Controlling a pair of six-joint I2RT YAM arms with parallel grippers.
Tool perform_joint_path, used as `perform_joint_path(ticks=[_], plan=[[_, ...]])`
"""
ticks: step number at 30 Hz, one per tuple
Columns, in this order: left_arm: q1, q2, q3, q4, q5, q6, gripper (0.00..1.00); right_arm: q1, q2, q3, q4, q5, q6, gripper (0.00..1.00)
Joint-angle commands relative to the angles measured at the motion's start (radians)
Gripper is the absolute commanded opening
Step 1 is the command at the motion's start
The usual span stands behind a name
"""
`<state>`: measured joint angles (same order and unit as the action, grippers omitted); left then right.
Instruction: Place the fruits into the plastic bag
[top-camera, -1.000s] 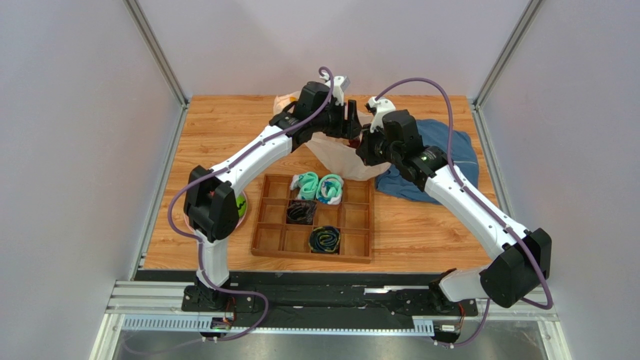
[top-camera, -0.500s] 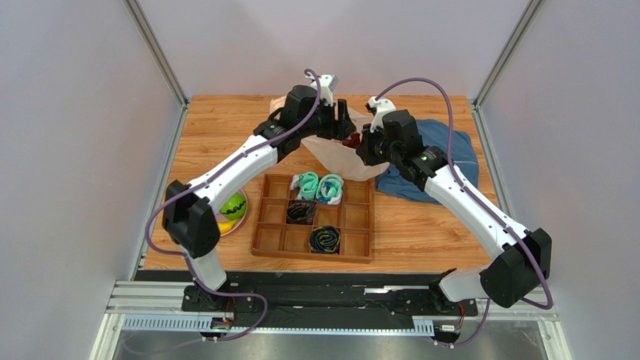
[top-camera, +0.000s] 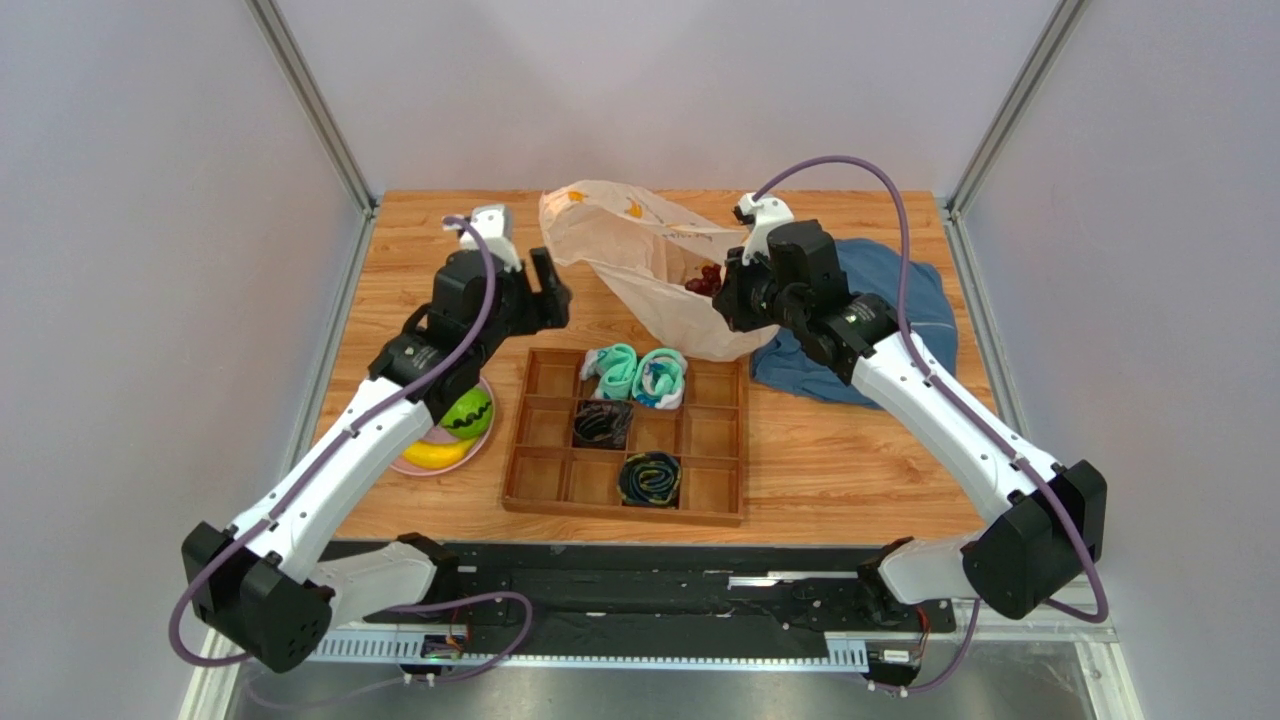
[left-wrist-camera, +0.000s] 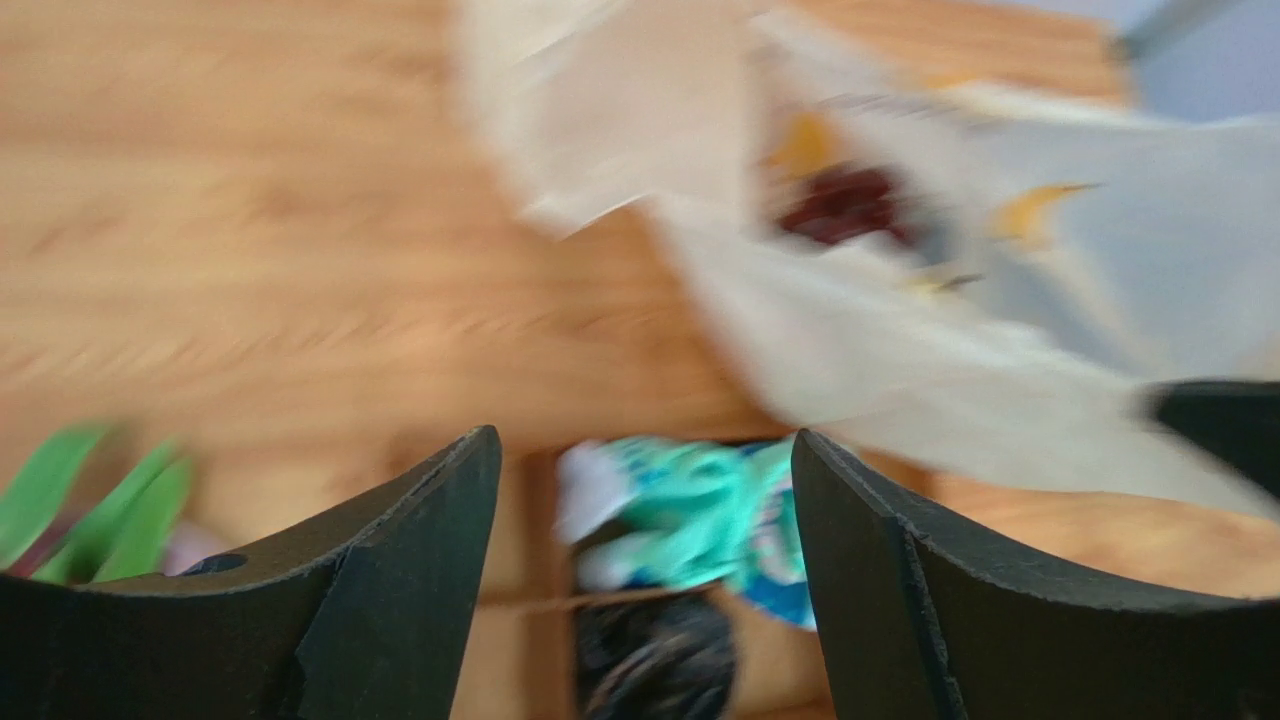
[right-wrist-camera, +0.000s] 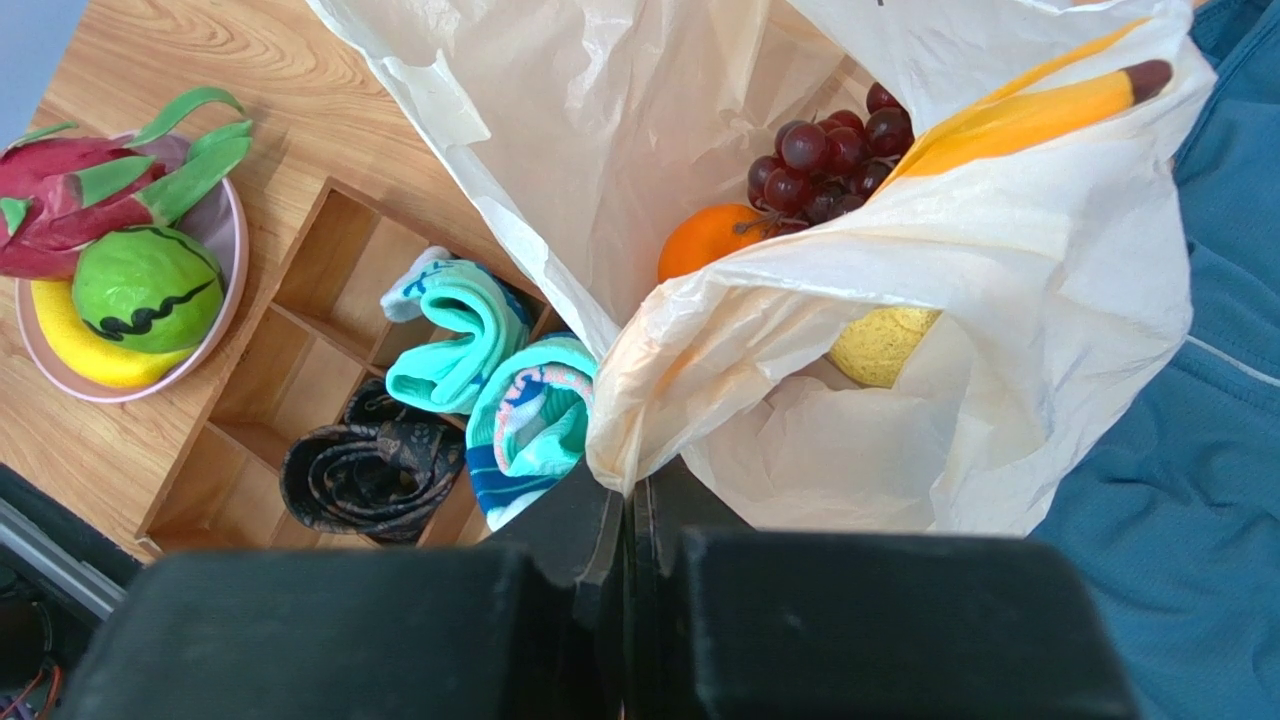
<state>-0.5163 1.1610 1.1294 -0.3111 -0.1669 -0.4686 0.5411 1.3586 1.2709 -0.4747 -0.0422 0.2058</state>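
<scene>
The plastic bag (top-camera: 631, 240) stands open at the back of the table, cream-white with banana prints. My right gripper (top-camera: 730, 296) is shut on the plastic bag (right-wrist-camera: 962, 300) at its rim (right-wrist-camera: 631, 450). Inside lie dark grapes (right-wrist-camera: 819, 150), an orange (right-wrist-camera: 711, 240) and a lemon (right-wrist-camera: 879, 345) seen through the film. On a pink plate (right-wrist-camera: 226, 240) sit a dragon fruit (right-wrist-camera: 83, 180), a green striped melon (right-wrist-camera: 146, 285) and a yellow banana (right-wrist-camera: 83, 353). My left gripper (top-camera: 550, 288) is open and empty, left of the bag. Its view is blurred; the left gripper (left-wrist-camera: 643, 443) hangs over bare table.
A wooden compartment tray (top-camera: 706, 488) with rolled teal socks (top-camera: 639, 372) and dark socks (top-camera: 649, 480) sits in front of the bag. A blue cloth (top-camera: 894, 308) lies at the right, under the bag's edge. The plate (top-camera: 409, 465) is near the left table edge.
My left arm has pulled back from the bag's mouth toward the left and near side, jaws wider. The dark grapes it carried now lie in the bag. The right gripper has not moved.
</scene>
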Motion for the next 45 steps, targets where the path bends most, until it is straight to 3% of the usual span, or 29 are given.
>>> perform_joint_path(ticks=[1, 5, 9, 27, 45], plan=[[0.059, -0.096, -0.126, -0.186, -0.241, -0.076, 0.83, 0.003, -0.027, -0.008, 0.028, -0.005, 0.004, 0.04], [0.139, -0.129, -0.207, -0.282, -0.226, -0.100, 0.96, 0.003, -0.023, -0.005, 0.028, -0.010, 0.007, 0.04], [0.255, -0.168, -0.284, -0.273, -0.143, -0.137, 0.97, 0.003, -0.023, -0.004, 0.028, -0.008, 0.007, 0.04], [0.355, -0.006, -0.321, -0.210, -0.103, -0.035, 0.99, 0.003, -0.010, 0.012, 0.016, -0.008, 0.011, 0.04], [0.355, 0.115, -0.347, -0.269, -0.128, -0.131, 0.99, 0.003, 0.007, 0.022, 0.018, -0.021, 0.017, 0.04]])
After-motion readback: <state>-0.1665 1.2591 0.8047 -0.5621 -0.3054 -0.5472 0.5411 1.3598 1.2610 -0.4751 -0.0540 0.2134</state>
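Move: The watermelon lies far down and to the left of the empty left hand: about 16 cm left, 5 cm back and some 25 cm below. On the same plate, the dragon fruit sits about 8 cm to the left of the watermelon and 5 cm farther out, and the banana some 5 cm left of it and 6 cm nearer. The wooden tray's middle is about 25 cm to its right and 3 cm nearer. From the right hand, holding the bag's rim, the watermelon is roughly 39 cm left, 4 cm back and 20 cm below. Heading for the watermelon on the plate, the left hand swoops down about 20 cm and left some 16 cm, drawing slightly back, quickly at first, then sinking slowly nearly straight down. Its fingers tip down some 35 degrees and turn counter-clockwise while spreading fully to straddle the fruit, with no sure contact. The right hand stays still, keeping its pinch on the bag's rim. ##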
